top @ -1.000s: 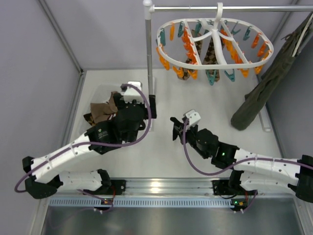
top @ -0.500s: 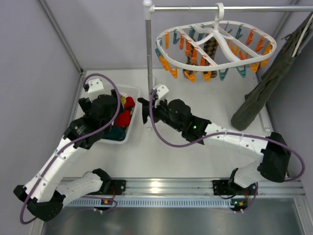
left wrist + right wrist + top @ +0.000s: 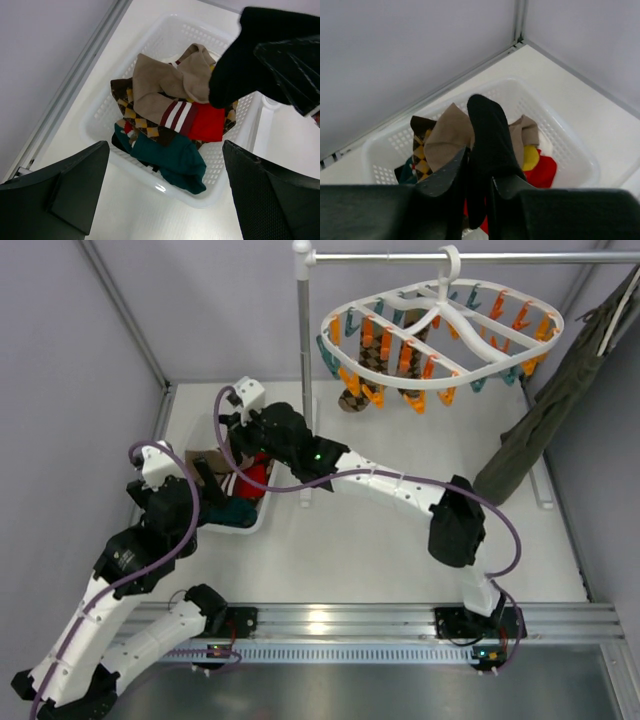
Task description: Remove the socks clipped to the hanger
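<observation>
The white hanger (image 3: 440,300) hangs from the rail at the back with orange and teal clips. Argyle socks (image 3: 352,400) still dangle from it. My right gripper (image 3: 243,445) reaches far left, above the white basket (image 3: 262,520). In the right wrist view, the right gripper (image 3: 480,172) is shut on a black sock (image 3: 487,130), which hangs over the pile. My left gripper (image 3: 165,155) is open and holds nothing, hovering above the basket's near rim (image 3: 165,186). The black sock (image 3: 245,65) shows at the top right of the left wrist view.
The basket holds tan (image 3: 155,90), argyle, red-striped (image 3: 195,120) and teal (image 3: 170,155) socks. A grey pole (image 3: 305,360) stands just right of the basket under the rail (image 3: 500,256). A long olive garment (image 3: 545,410) hangs at the right. Walls close in on the left.
The right arm has swung left from mid-table to above the basket. The left arm has pulled back from the basket toward the near left. The hanger has swayed.
</observation>
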Available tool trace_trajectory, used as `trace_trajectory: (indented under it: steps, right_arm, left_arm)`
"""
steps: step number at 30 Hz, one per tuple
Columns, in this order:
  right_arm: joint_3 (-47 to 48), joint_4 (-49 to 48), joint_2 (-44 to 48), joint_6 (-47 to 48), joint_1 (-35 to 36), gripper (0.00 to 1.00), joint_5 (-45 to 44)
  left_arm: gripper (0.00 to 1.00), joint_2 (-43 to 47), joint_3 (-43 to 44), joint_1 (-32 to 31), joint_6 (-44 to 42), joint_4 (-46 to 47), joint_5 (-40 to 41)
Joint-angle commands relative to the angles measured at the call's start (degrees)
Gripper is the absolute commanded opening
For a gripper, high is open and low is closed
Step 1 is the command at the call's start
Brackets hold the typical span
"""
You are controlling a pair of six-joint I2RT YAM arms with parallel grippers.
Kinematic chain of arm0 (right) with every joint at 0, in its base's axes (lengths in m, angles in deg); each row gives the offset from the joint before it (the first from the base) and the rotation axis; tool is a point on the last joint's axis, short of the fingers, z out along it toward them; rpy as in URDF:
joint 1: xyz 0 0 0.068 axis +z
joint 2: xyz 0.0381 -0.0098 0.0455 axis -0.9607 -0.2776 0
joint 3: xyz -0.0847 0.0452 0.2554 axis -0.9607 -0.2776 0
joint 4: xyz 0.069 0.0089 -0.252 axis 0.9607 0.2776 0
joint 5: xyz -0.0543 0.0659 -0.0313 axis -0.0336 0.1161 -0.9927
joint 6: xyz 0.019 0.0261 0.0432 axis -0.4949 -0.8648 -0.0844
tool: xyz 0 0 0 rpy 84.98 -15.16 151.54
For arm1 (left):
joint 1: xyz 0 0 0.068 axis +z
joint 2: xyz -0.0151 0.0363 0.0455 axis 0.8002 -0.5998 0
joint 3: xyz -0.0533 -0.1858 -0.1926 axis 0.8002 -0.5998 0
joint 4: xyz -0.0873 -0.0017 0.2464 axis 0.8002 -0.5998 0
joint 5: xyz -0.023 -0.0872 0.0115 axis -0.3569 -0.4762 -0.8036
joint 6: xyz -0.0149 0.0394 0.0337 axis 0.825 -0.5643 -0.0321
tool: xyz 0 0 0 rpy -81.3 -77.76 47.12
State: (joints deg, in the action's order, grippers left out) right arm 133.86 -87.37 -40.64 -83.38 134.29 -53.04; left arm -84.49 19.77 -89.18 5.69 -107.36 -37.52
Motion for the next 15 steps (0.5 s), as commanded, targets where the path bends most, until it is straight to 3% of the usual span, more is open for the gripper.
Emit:
trace_trajectory:
  steps: [1, 2, 4, 5, 8, 11, 15]
  right_arm:
    - [8.63, 5.91, -5.43, 1.07, -0.55, 0.23, 1.46]
    - [9.25, 5.91, -5.96, 0.89, -0.46, 0.26, 1.90]
    - [10.23, 5.91, -6.32, -0.16, -0.55, 0.51, 2.96]
    - [10.14, 6.00, -6.05, -0.51, -0.46, 0.72, 2.96]
    - [8.56, 6.26, -3.16, -0.34, -0.37, 0.95, 2.70]
    - [0.43, 5.04, 2.81, 0.01, -0.20, 0.98, 1.38]
    - [-15.67, 0.12, 18.15, -0.69, -0.02, 0.99, -0.64]
  left_arm:
    - [0.99, 2.75, -2.14, 0.26, 2.01, -0.93, 1.33]
    - [0.99, 3.19, -2.32, 0.26, 2.28, -0.93, 1.50]
    - [0.99, 4.07, -2.58, 0.26, 2.45, -0.84, 1.50]
    - [0.98, 4.07, -2.76, 0.26, 2.46, -0.84, 1.33]
    - [0.98, 3.64, -3.29, 0.26, 2.28, -0.22, 0.10]
    - [0.98, 4.07, -3.64, 0.26, 1.05, 1.88, -3.06]
    - [0.99, 6.44, -5.04, 0.26, -1.76, 6.71, -13.13]
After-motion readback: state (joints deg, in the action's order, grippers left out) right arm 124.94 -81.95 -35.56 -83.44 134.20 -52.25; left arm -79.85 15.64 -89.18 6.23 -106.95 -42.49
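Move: My right hand holds the black sock by its fingertips over the basket, whose middle is about 24 cm below, about 1 cm ahead and 3 cm to the left. In the basket, the teal sock lies some 7 cm back and 3 cm left of that hand, the beige sock about 8 cm left and 1 cm ahead. The rack's foot is 15 cm to its right, 7 cm ahead. From my left hand the basket is some 13 cm ahead, hardly to either side, 23 cm below. I spread my right fingers from nearly shut to fully open, letting go of the black sock above the basket while the hand sinks about 5 cm, edging a little left. Then, staying low and open, I draw that hand off to the right and slightly back, some 5 cm, towards the rack's foot. ##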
